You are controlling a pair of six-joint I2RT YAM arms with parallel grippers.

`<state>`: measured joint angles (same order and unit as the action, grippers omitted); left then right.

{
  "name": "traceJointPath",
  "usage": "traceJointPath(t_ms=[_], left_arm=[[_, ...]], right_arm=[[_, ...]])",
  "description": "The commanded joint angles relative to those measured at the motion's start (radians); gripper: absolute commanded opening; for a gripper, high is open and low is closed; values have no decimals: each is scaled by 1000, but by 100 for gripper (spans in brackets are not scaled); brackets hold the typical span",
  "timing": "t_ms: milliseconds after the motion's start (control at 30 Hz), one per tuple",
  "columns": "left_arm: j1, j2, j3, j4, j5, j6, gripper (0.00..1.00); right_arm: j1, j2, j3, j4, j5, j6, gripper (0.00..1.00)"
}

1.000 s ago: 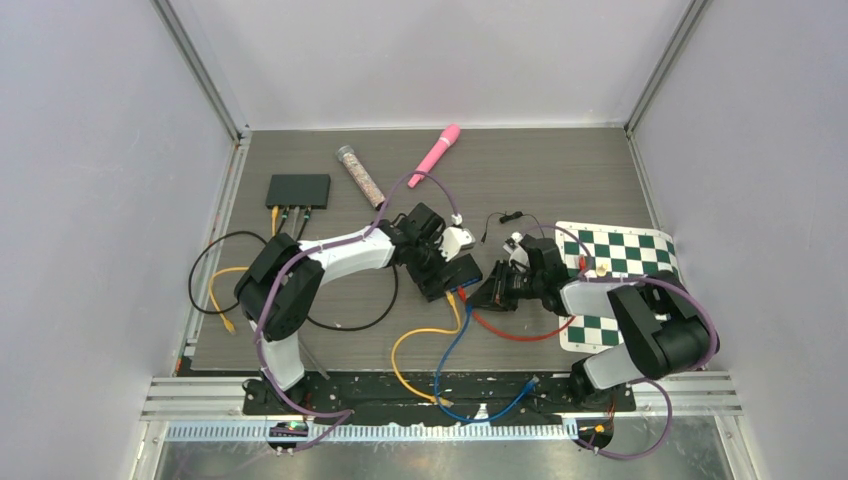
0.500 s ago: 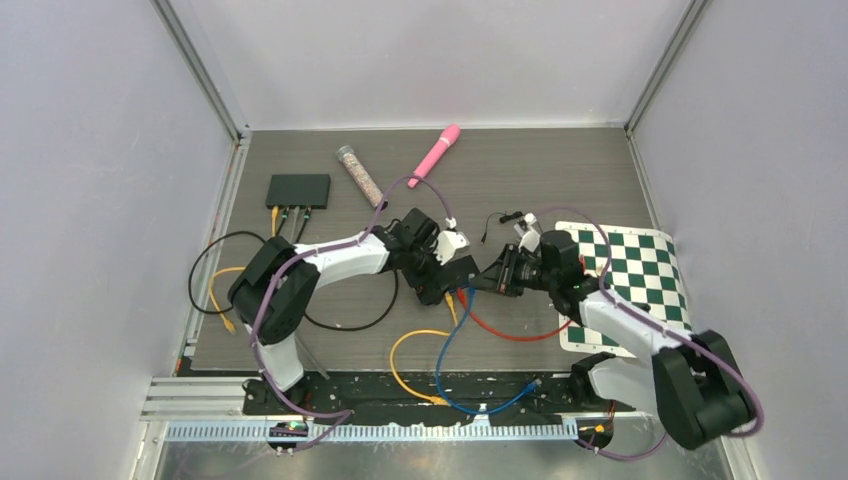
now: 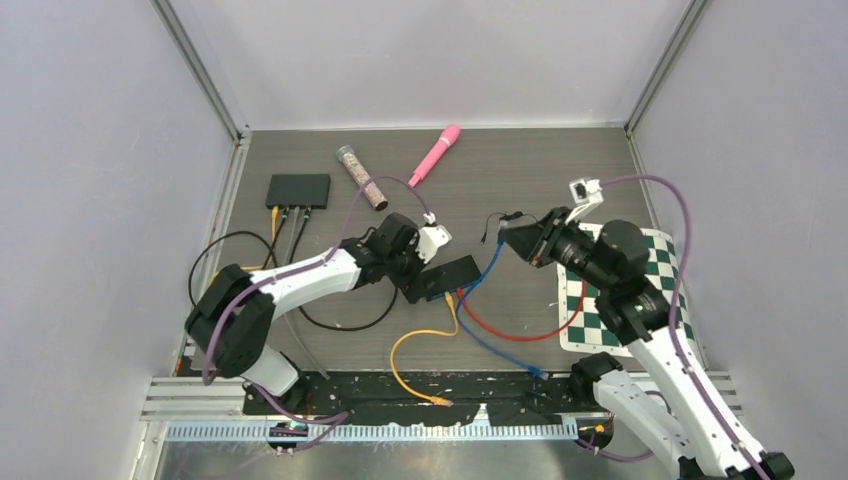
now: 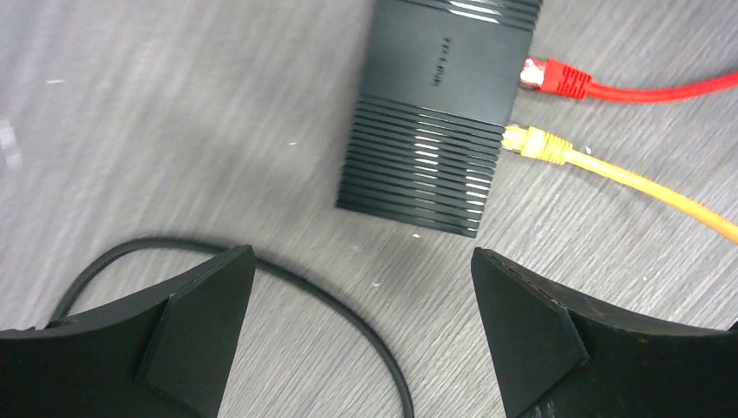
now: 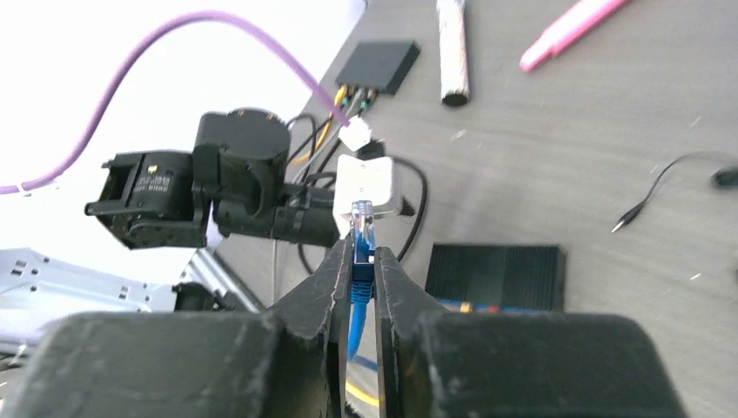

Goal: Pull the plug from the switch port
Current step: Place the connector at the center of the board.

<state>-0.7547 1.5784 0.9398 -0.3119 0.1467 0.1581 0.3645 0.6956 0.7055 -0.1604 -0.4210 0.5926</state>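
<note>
The black switch point(image 3: 452, 273) point(image 4: 435, 113) lies mid-table with a red plug point(image 4: 557, 78) and a yellow plug point(image 4: 540, 144) still in its ports. My right gripper point(image 3: 507, 236) point(image 5: 363, 252) is raised above and to the right of the switch, shut on the blue plug point(image 5: 362, 231). The blue cable point(image 3: 487, 268) hangs from the plug down to the table. My left gripper point(image 3: 413, 284) point(image 4: 361, 261) stands open just left of the switch, with only table and a black cable point(image 4: 383, 340) between its fingers.
A second black switch point(image 3: 298, 189) with cables sits back left. A glitter tube point(image 3: 360, 176) and pink stick point(image 3: 435, 153) lie at the back. A chessboard mat point(image 3: 650, 255) is on the right. Red point(image 3: 520, 335) and yellow point(image 3: 410, 345) cables loop in front of the switch.
My right gripper has risen and drawn back to the right, carrying the blue plug clear of the switch. My left gripper has opened wide and backed off the switch to the left.
</note>
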Motion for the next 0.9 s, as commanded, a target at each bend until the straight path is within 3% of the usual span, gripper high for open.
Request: traceJointPath(t_ms=[0, 167, 400, 633, 867], left_arm=[[8, -176, -71, 185, -177, -79, 100], [18, -348, -191, 377, -353, -150, 100], [51, -457, -218, 384, -390, -245, 99], [66, -488, -242, 336, -430, -308, 100], [73, -504, -303, 419, -408, -354, 100]], right_arm=[[-4, -74, 149, -115, 159, -120, 5], [-4, -73, 278, -158, 255, -174, 5], [-8, 123, 492, -220, 362, -248, 5], [-80, 362, 577, -291, 226, -238, 5], [-188, 680, 608, -197, 72, -246, 5]])
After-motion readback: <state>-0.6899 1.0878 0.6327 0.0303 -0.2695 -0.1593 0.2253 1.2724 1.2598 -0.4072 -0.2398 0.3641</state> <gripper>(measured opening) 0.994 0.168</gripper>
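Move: The right hand, about 28 cm up with the blue plug already in it, has the bare table around the adapter cord ahead: roughly 18 cm forward, 4 cm right, 27 cm below. The cord's bundle lies some 15 cm ahead and 2 cm right, its thin plug 10 cm ahead and 3 cm left, the switch level with the hand and 9 cm left. From the left hand that bare spot is 15 cm ahead, 20 cm right, while the switch is 6 cm right, 1 cm back. Up first, some 14 cm with a 5 cm drift right, then over into a forward and downward swing, the right hand carries the pinched blue plug about 14 cm farther out, turning clockwise and ending near its starting height. The left, still wide open, rises about 12 cm away from the switch, moving left and slightly forward, twisting counter-clockwise and sinking a little at the end. ##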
